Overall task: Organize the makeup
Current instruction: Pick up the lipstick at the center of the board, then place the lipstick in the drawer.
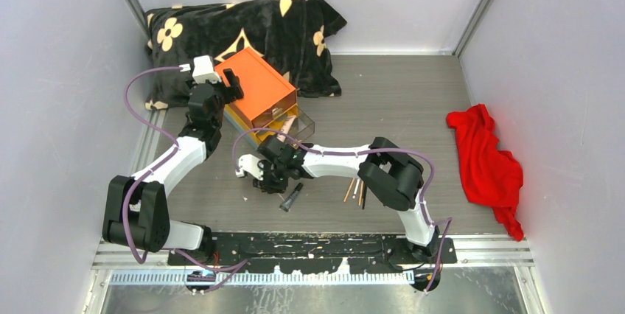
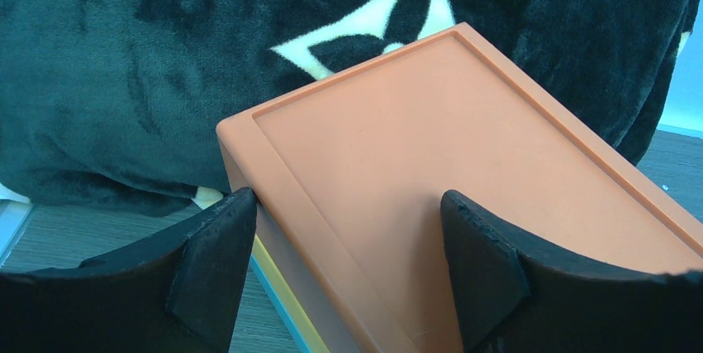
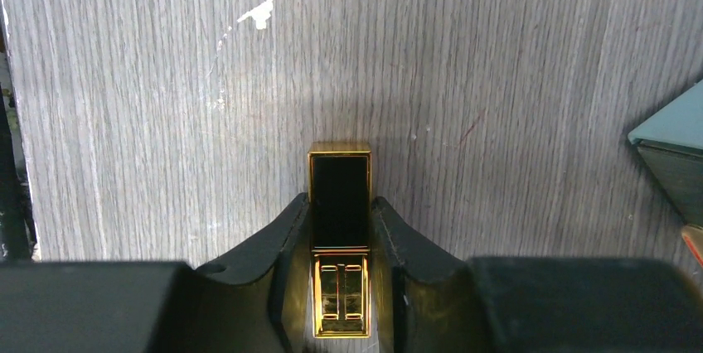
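Note:
My right gripper (image 3: 341, 201) is shut on the gold-black lipstick (image 3: 340, 179), which lies flat on the grey wood table, one finger pressed to each long side. In the top view that gripper (image 1: 276, 175) hangs low just in front of the drawer box and hides the lipstick. A black tube (image 1: 291, 197) lies beside it, and thin tan and black brushes (image 1: 354, 190) lie further right. A pink tube (image 1: 286, 127) pokes out of the box's open clear drawer (image 1: 302, 128). My left gripper (image 2: 348, 204) stands open astride the box's orange lid (image 2: 431, 171), its left finger against the lid's edge.
The orange-topped drawer box (image 1: 254, 85) leans against a black flower-print blanket (image 1: 243, 30) at the back left. A red cloth (image 1: 486, 163) lies at the right wall. A dark teal corner (image 3: 673, 142) juts in at the right of the right wrist view.

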Motion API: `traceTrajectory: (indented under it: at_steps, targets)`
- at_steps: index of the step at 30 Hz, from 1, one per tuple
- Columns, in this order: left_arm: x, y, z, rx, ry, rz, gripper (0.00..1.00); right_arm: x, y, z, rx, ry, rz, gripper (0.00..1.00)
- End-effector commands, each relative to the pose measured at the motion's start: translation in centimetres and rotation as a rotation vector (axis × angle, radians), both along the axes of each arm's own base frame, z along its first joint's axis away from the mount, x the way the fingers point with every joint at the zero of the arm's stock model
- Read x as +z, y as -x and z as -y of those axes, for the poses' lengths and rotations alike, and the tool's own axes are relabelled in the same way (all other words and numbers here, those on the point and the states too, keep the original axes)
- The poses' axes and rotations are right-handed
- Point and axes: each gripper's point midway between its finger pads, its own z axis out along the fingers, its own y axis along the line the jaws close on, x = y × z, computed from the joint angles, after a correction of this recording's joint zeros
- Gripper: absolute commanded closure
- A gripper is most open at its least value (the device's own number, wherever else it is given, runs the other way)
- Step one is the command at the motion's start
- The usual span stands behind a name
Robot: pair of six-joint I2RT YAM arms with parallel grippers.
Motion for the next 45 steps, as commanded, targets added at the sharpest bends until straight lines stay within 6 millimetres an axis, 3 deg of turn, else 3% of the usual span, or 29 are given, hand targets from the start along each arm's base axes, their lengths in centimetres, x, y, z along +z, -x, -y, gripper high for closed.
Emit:
traceTrajectory:
  at_steps: [1,9,15,18,24,29,33,38,45]
  targets:
    - [-12.4,4.5,2.3,-0.165,-0.098,-0.425,0.22,2.8,-0.6,-0.7,-0.032,-0.062,0.021,0.85]
    - [-12.4,4.5,2.3,-0.164,-0.099,-0.425,0.22,9.3,1.9,-0.7,-0.032,-0.118,0.104,0.88]
    - [-12.3,4.4,2.3,-0.164,-0.098,-0.424,0.22,16.7,3.1,-0.5,-0.045,-0.245,0.13,0.88]
    - [-12.3,4.4,2.3,-0.164,-0.098,-0.421,0.22,20.2,2.4,0.0,-0.094,-0.295,0.176,0.87]
    - [-12.4,4.5,2.3,-0.166,-0.098,-0.424,0.22,24.2,-3.6,1.6,-0.337,-0.371,0.268,0.85]
    - [-12.3,4.4,2.3,-0.166,-0.099,-0.422,0.22,23.8,-9.2,2.8,-0.479,-0.39,0.244,0.84]
    - [-12.3,4.4,2.4,-0.167,-0.099,-0.423,0.22,23.0,-12.0,3.3,-0.518,-0.392,0.233,0.84]
    - [-12.4,4.4,2.3,-0.167,-0.099,-0.424,0.22,20.7,-14.5,3.8,-0.542,-0.359,0.213,0.82]
    - [-12.3,4.4,2.4,-0.167,-0.097,-0.423,0.22,17.4,-15.6,4.4,-0.564,-0.297,0.181,0.78]
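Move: From the right hand, already closed on the lipstick at table level, the open yellow-framed drawer lies about 14 cm ahead, 5 cm to the right and some 7 cm higher; the organizer box stands about 25 cm straight ahead. The dark tube lies about 4 cm back and 6 cm to the right on the table. From the left hand, the drawer is roughly 12 cm back, 17 cm to the right and 13 cm below. Lifting the lipstick straight off the table, the right hand climbs about 20 cm, easing back a little at first, then sweeps forward and slightly right to hang over the open drawer, close to the box's front edge. On the way the hand turns some 30 degrees clockwise and its fingers tip up somewhat; they keep their pinch throughout. ##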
